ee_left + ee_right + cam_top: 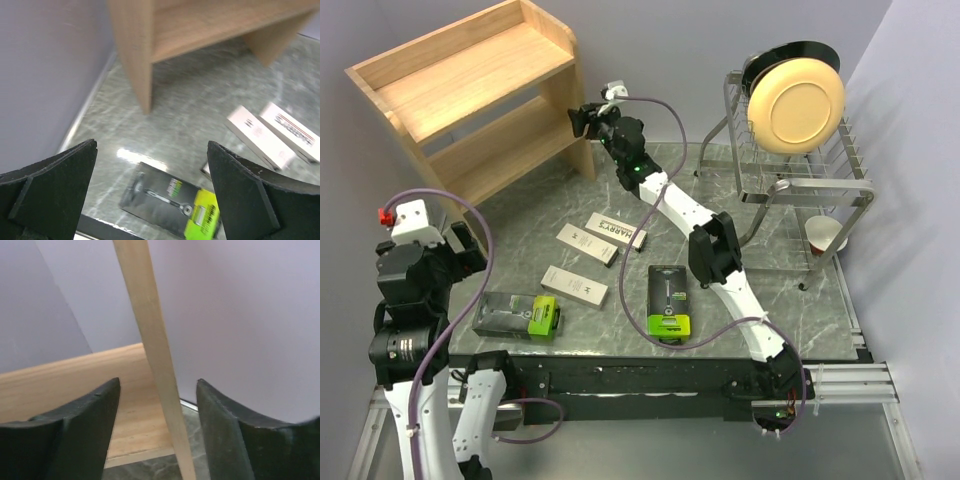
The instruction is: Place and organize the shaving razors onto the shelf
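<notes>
The wooden shelf (470,90) stands at the back left with nothing on it. Three slim white razor boxes (617,231) (587,244) (574,285) lie flat mid-table. Two black-and-green razor packs lie nearer the front, one on the left (520,314) and one on the right (668,300). My right gripper (582,120) is at the shelf's right side panel. In the right wrist view that gripper (159,425) is open, with the panel's edge (155,355) between its jaws and a gap on each side. My left gripper (152,190) is open and empty, above the left pack (172,205).
A wire dish rack (800,180) at the back right holds a cream plate (796,100), with a cup (825,235) on its lower tier. Grey walls close in behind and left of the shelf. The table's front edge runs just below the packs.
</notes>
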`<state>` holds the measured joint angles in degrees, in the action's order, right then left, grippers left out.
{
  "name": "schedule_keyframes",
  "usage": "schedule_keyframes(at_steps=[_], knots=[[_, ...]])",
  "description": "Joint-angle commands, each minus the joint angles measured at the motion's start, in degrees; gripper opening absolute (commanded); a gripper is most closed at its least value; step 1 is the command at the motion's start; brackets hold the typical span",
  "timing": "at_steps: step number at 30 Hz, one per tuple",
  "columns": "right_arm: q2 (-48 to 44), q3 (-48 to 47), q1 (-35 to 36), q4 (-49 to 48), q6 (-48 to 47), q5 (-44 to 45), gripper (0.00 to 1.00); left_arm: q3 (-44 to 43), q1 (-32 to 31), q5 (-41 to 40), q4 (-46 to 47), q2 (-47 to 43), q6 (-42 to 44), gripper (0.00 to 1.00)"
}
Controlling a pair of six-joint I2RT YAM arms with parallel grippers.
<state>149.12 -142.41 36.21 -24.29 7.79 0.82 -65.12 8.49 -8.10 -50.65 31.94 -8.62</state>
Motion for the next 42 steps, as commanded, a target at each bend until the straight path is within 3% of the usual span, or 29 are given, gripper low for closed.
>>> schedule_keyframes(at_steps=[1,6,9,10,14,23,30,34,37,38,42], knots=[[1.5,-3.6,-0.7,-4.6,0.3,-0.2,0.59,-1.1,0.9,-9.1,4.0,0.0,1.3,0.98],[1.0,-2.3,-1.0,-6.3,0.5,-0.6,0.47,0.5,0.9,-10.9,10.3,2.0,1.5,0.98],[0.4,-1.6,-1.3,-6.7,1.0,-2.0,0.32,0.8,0.9,-11.5,15.2,5.0,1.2,0.98],[-0.7,0.4,-1.4,-7.3,1.0,-2.3,0.2,0.5,0.9,-9.8,16.0,5.7,1.9,0.98],[-2.3,1.8,-2.3,-6.7,1.2,-3.6,0.01,0.5,0.9,-7.3,21.1,9.7,1.2,0.97],[-13.8,18.1,-3.8,-11.1,-1.6,-8.8,0.0,3.9,0.9,-8.2,27.7,12.4,2.6,0.97],[-28.0,37.3,-4.3,-14.5,-5.8,-6.3,0.0,6.1,0.9,-9.7,35.5,16.1,5.5,0.84],[-35.0,45.4,-4.3,-13.1,-6.1,-1.9,0.0,7.3,1.0,-7.5,41.0,19.5,6.1,0.69],[-40.4,51.5,-3.8,-11.8,-7.3,0.7,0.0,9.0,1.0,-5.4,44.4,21.5,6.5,0.54],[-43.1,53.1,-3.4,-11.5,-8.9,2.2,0.0,9.2,1.1,-3.6,46.3,22.1,6.7,0.43],[-49.5,61.1,-2.0,-9.8,-11.7,5.5,0.0,9.4,1.1,0.1,50.2,26.1,7.3,0.26]])
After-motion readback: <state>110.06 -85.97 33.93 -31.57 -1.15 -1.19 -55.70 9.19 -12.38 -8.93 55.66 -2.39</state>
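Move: The shelf's right front upright already stands between the right hand's open fingers, about 1 cm ahead. From that hand the lettered white box lies some 13 cm back, 7 cm right, and the plain white box 16 cm back, 1 cm left, both nearly 30 cm lower. The shelf's left front upright is about 16 cm ahead and 6 cm left of the left hand; the left black-green box lies almost beneath that hand, 2 cm ahead, 2 cm right, 28 cm down. The shelf's right front upright gets pinched as the right fingers close, then is drawn about 10 cm back and 10 cm right, the grip held, that hand rolling its left side down some 15 degrees. The left front upright is met by the left hand, which drifts left and rises slightly, then reaches forward about 15 cm, sinking late and closing its fingers around the upright's edge. ##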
